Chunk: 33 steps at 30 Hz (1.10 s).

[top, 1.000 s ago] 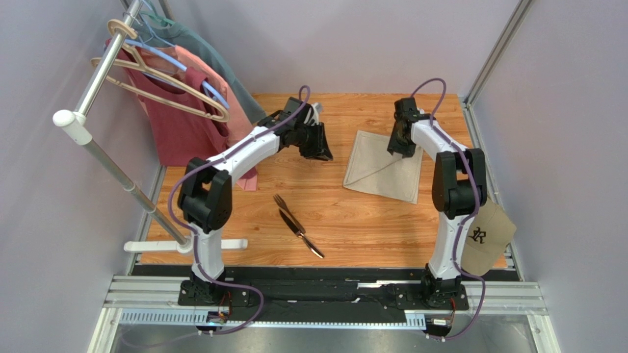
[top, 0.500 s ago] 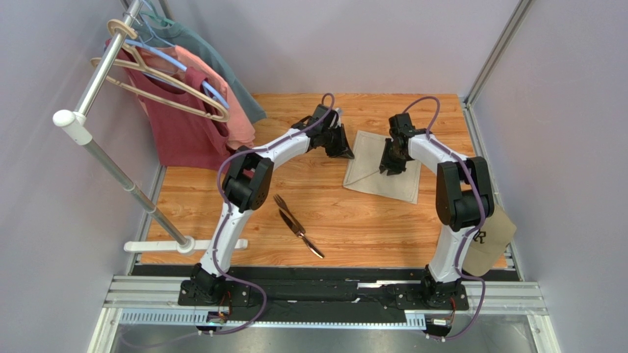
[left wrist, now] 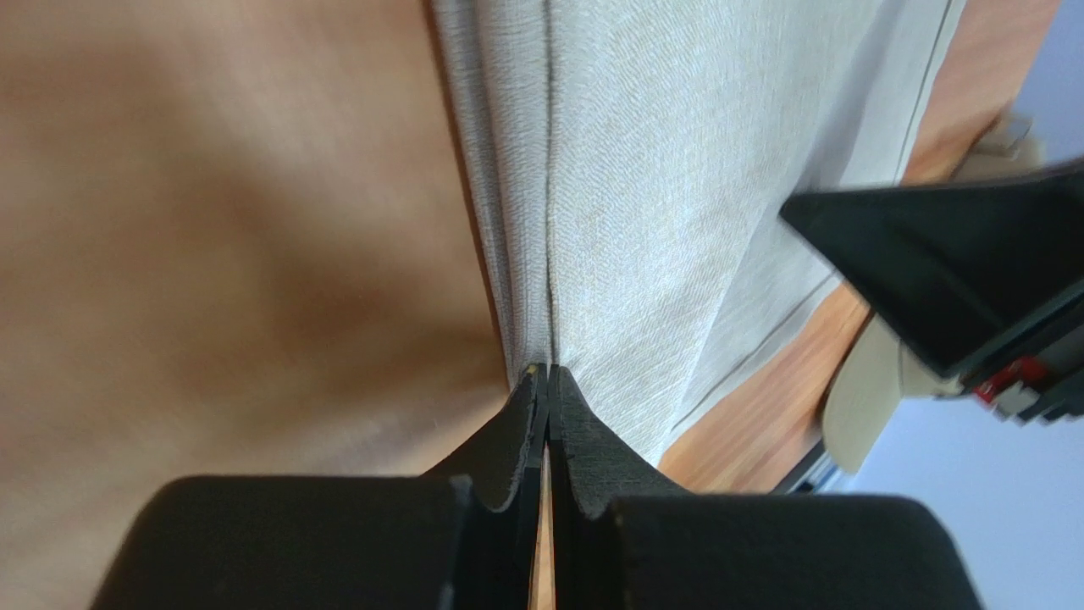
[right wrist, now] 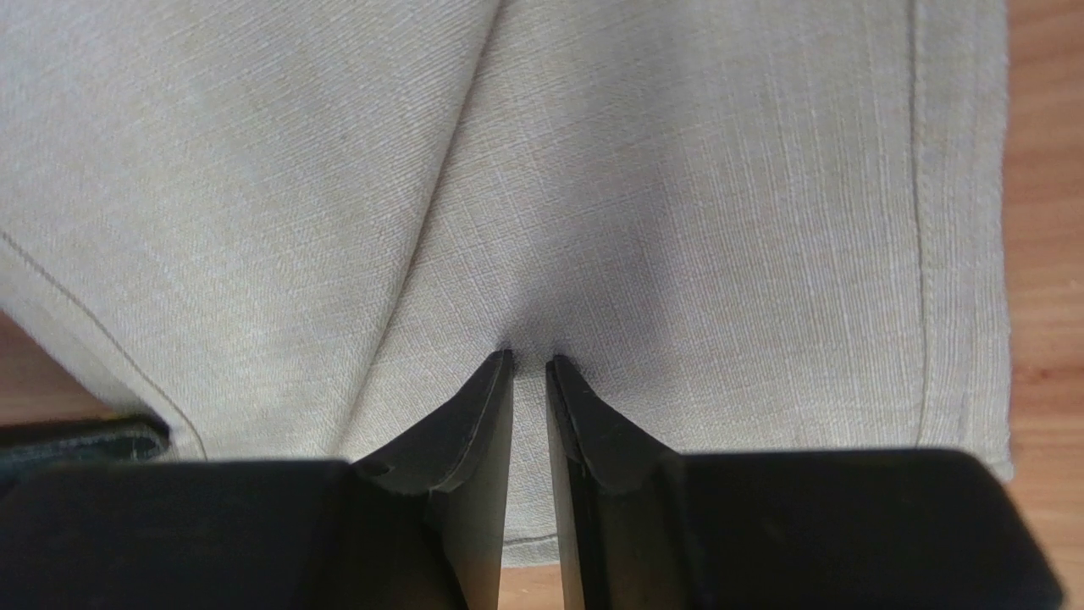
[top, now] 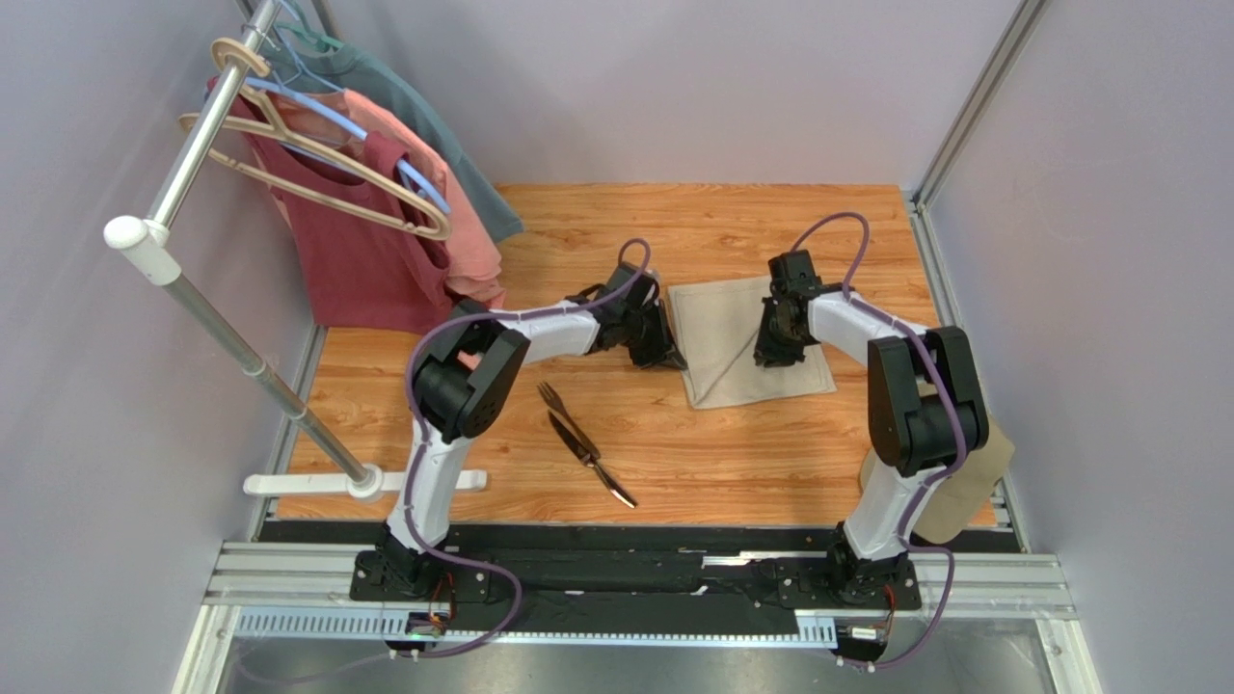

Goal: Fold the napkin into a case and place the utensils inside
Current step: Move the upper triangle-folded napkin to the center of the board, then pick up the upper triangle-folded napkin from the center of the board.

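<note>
The beige napkin (top: 753, 347) lies flat on the wooden table, right of centre. My left gripper (top: 671, 356) is at its left edge, and the left wrist view shows the jaws shut on a pinched ridge of the napkin (left wrist: 687, 191). My right gripper (top: 774, 347) points down onto the middle of the cloth. In the right wrist view its fingertips (right wrist: 496, 381) press on the napkin (right wrist: 713, 191) with a narrow gap between them, and cloth shows in that gap. The dark fork (top: 552, 401) and knife (top: 614, 486) lie crossed to the front left, apart from both grippers.
Red and pink shirts (top: 362, 232) hang from a rack (top: 217, 311) at the left. A tan cap (top: 968, 485) sits at the table's right front edge, mostly behind the right arm. Grey walls close in the table.
The left gripper swung right and forward to the napkin's left edge and shut on it. The right gripper moved nearer and its jaws narrowed. The napkin shifted forward and turned.
</note>
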### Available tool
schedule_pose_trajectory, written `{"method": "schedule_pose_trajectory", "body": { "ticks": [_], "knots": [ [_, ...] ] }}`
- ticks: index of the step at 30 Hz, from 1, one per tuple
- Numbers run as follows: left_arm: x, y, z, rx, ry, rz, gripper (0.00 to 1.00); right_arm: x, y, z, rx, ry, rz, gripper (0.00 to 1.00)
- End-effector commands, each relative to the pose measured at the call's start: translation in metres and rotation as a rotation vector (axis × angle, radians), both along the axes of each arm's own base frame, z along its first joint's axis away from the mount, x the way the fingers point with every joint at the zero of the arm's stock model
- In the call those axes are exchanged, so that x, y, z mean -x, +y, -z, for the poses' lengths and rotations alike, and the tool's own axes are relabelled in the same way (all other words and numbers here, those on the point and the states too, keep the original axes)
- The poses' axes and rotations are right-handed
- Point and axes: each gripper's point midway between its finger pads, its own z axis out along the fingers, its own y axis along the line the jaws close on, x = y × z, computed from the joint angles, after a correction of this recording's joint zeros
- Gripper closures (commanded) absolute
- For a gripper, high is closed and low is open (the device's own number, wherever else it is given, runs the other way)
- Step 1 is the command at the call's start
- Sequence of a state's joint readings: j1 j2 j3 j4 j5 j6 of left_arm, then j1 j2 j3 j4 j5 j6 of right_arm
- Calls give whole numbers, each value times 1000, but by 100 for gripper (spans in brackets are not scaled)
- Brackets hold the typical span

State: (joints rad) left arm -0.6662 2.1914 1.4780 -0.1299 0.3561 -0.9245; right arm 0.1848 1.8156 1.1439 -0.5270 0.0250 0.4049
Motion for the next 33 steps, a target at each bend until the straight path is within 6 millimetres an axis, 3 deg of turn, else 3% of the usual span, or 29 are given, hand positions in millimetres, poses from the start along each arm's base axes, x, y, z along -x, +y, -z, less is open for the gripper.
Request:
{"method": "schedule_pose_trajectory", "body": {
  "ticks": [1, 2, 5, 6, 8, 10, 11, 12, 16, 19, 23, 26, 28, 33],
  "knots": [
    [36, -17, -28, 51, -56, 33, 94, 27, -25, 1, 116, 27, -12, 76],
    [46, -17, -29, 43, -61, 52, 94, 27, -20, -10, 98, -6, -23, 76],
    [46, -12, -59, 59, -128, 75, 85, 26, 4, -34, 17, -63, -81, 73],
    [45, -7, -74, 54, -166, 96, 77, 24, 9, -41, 1, -79, -99, 71],
    [25, 4, -96, 26, -228, 63, 67, 22, 22, -51, -46, -101, -138, 67],
    [17, 22, -91, -70, -197, 68, 52, 14, 32, -60, -90, -131, -159, 61],
    [-4, 26, -97, -78, -198, 51, 49, 9, 35, -63, -101, -146, -161, 58],
    [-4, 35, -89, -120, -162, 59, 43, 7, 41, -60, -131, -134, -174, 57],
    [-30, 44, -78, -163, -131, 43, 40, -11, 69, -68, -218, -165, -240, 52],
    [-41, 45, -69, -190, -125, 51, 40, -12, 89, -74, -205, -187, -339, 46],
    [-50, 37, -58, -192, -126, 89, 42, 5, 110, -71, -92, -199, -463, 40],
    [-52, 31, -52, -170, -134, 104, 42, 16, 116, -61, -4, -200, -503, 31],
    [-54, 31, -48, -175, -135, 96, 42, 18, 111, -55, 69, -192, -499, 28],
    [-54, 34, -29, -202, -76, 46, 38, 21, 106, -59, 120, -206, -487, 27]
  ]
}}
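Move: At the left hand's closed tips lies the napkin's left edge; the napkin's middle is about 10 cm to that hand's right and 3 cm ahead, 1 cm lower. The fork is some 16 cm to this hand's left and 8 cm back, the knife about 13 cm left and 15 cm back. From the right hand, low over the cloth, the napkin's middle lies about 3 cm left and 3 cm ahead. Dragging the pinched left edge back about 6 cm, the left hand then opens, lifts clear, loops forward and comes down again, ending wide open just off the napkin's left side. The right hand, fingertips resting on the cloth, slides back some 3 cm with it, rises about 5 cm and swings 12 cm left, opening and turning 30 degrees counter-clockwise, to hover over the left edge. ##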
